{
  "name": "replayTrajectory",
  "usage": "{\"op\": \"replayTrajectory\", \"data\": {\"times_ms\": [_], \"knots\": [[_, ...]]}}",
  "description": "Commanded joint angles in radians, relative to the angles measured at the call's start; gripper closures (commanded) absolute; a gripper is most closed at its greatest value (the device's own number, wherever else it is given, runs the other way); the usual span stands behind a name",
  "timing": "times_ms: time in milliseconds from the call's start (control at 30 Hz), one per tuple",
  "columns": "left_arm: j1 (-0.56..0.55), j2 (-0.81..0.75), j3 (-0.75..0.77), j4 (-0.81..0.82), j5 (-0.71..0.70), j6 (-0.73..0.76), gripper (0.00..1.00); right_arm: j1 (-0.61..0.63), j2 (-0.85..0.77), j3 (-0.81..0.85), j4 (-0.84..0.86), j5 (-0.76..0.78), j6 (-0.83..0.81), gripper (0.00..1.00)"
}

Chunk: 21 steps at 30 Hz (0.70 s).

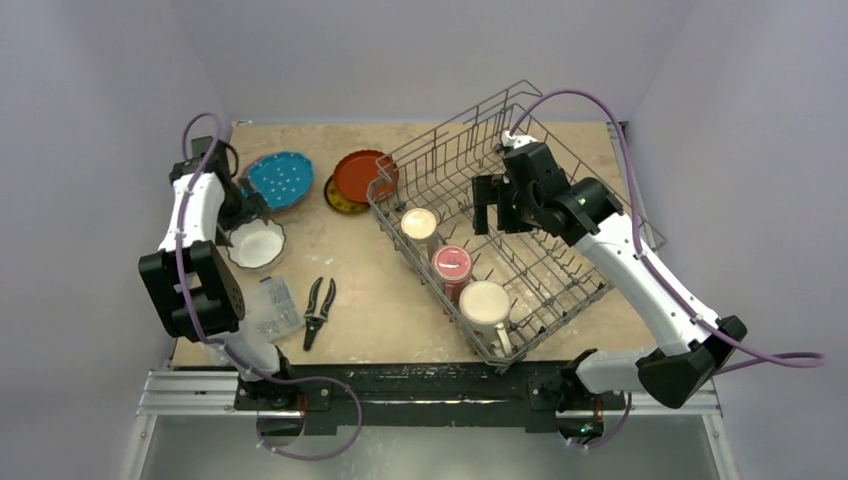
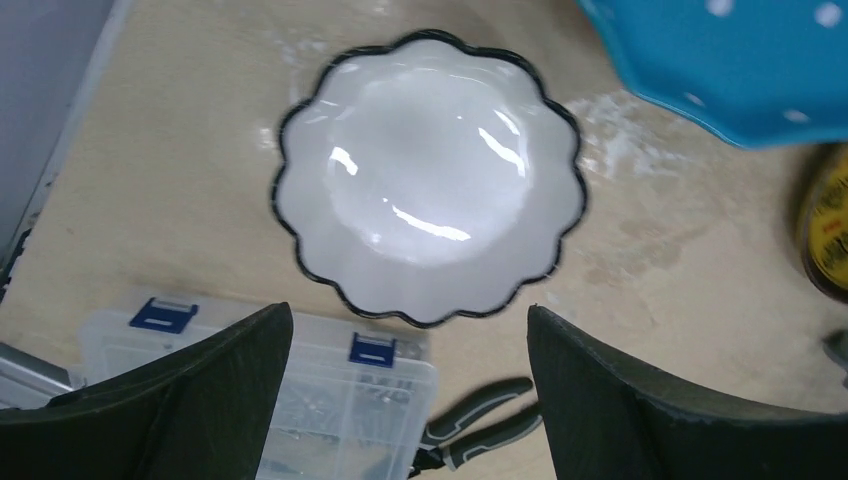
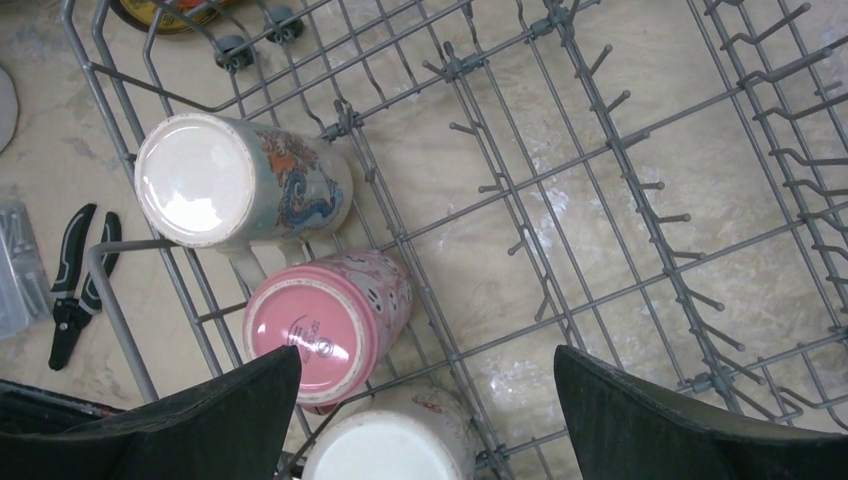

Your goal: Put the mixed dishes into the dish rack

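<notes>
The dish rack (image 1: 565, 285) stands at the right of the table, with three mugs upside down along its near-left side: a cream one (image 1: 419, 223), a maroon one (image 1: 451, 263) and a larger cream one (image 1: 485, 303). My right gripper (image 1: 490, 205) hangs open above the rack floor (image 3: 600, 200), empty, to the right of the mugs. My left gripper (image 2: 410, 320) is open above the white fluted bowl (image 2: 430, 180), not touching it. A blue dotted plate (image 1: 280, 178) lies behind the bowl (image 1: 256, 243). A red-orange plate (image 1: 364, 176) rests on a yellow plate (image 1: 338, 200).
A clear plastic box (image 1: 272, 308) of small metal parts and black-handled pliers (image 1: 318, 308) lie near the front left, just in front of the bowl. The rack's raised wire handle (image 1: 500, 105) stands at the back. Grey walls close in the table.
</notes>
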Motion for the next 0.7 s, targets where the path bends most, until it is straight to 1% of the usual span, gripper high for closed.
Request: {"op": "replayTrajectory", "data": {"times_ms": [0, 100, 167, 267, 333, 400, 500, 667], "knots": [[0.127, -0.015, -0.04, 0.051, 0.023, 0.04, 0.13, -0.02, 0.01, 0.029, 0.038, -0.039, -0.031, 0.03], [0.176, 0.032, -0.046, 0.062, 0.041, 0.074, 0.13, -0.032, 0.023, 0.038, 0.037, -0.038, -0.037, 0.02], [0.204, 0.104, -0.025, 0.046, 0.083, 0.098, 0.13, -0.043, 0.032, 0.044, 0.043, -0.045, -0.04, 0.03], [0.214, 0.18, 0.014, 0.022, 0.074, 0.137, 0.19, -0.055, 0.048, 0.058, 0.042, -0.052, -0.051, 0.03], [0.216, 0.205, 0.013, 0.036, 0.062, 0.149, 0.22, -0.057, 0.053, 0.06, 0.043, -0.054, -0.057, 0.03], [0.217, 0.23, 0.012, 0.045, 0.064, 0.154, 0.27, -0.06, 0.058, 0.062, 0.042, -0.056, -0.061, 0.03], [0.216, 0.259, 0.014, 0.054, 0.084, 0.157, 0.39, -0.062, 0.064, 0.07, 0.039, -0.057, -0.065, 0.03], [0.217, 0.259, 0.008, 0.058, 0.067, 0.162, 0.71, -0.065, 0.071, 0.081, 0.028, -0.053, -0.074, 0.03]]}}
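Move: Just below the open left hand, about 11 cm down, sits the white scalloped bowl, its middle some 1 cm back and 1 cm to the left. The blue dotted plate lies about 13 cm ahead of that hand and 4 cm right; the clear parts box is some 17 cm back and 1 cm right, the pruning shears 16 cm back and 14 cm right. From the right hand, the bowl is roughly 46 cm left, 4 cm ahead and 24 cm lower. Swinging about 6 cm left and 3 cm back to come over the bowl's left rim, the left hand then drops some 9 cm nearly straight down, its fingers tipping about 15 degrees closer to vertical. Going down, they start closing, with one finger outside the rim and the other inside the bowl, to roughly half their starting gap. The right hand, open over the rack, eases about 2 cm forward and slightly down. ##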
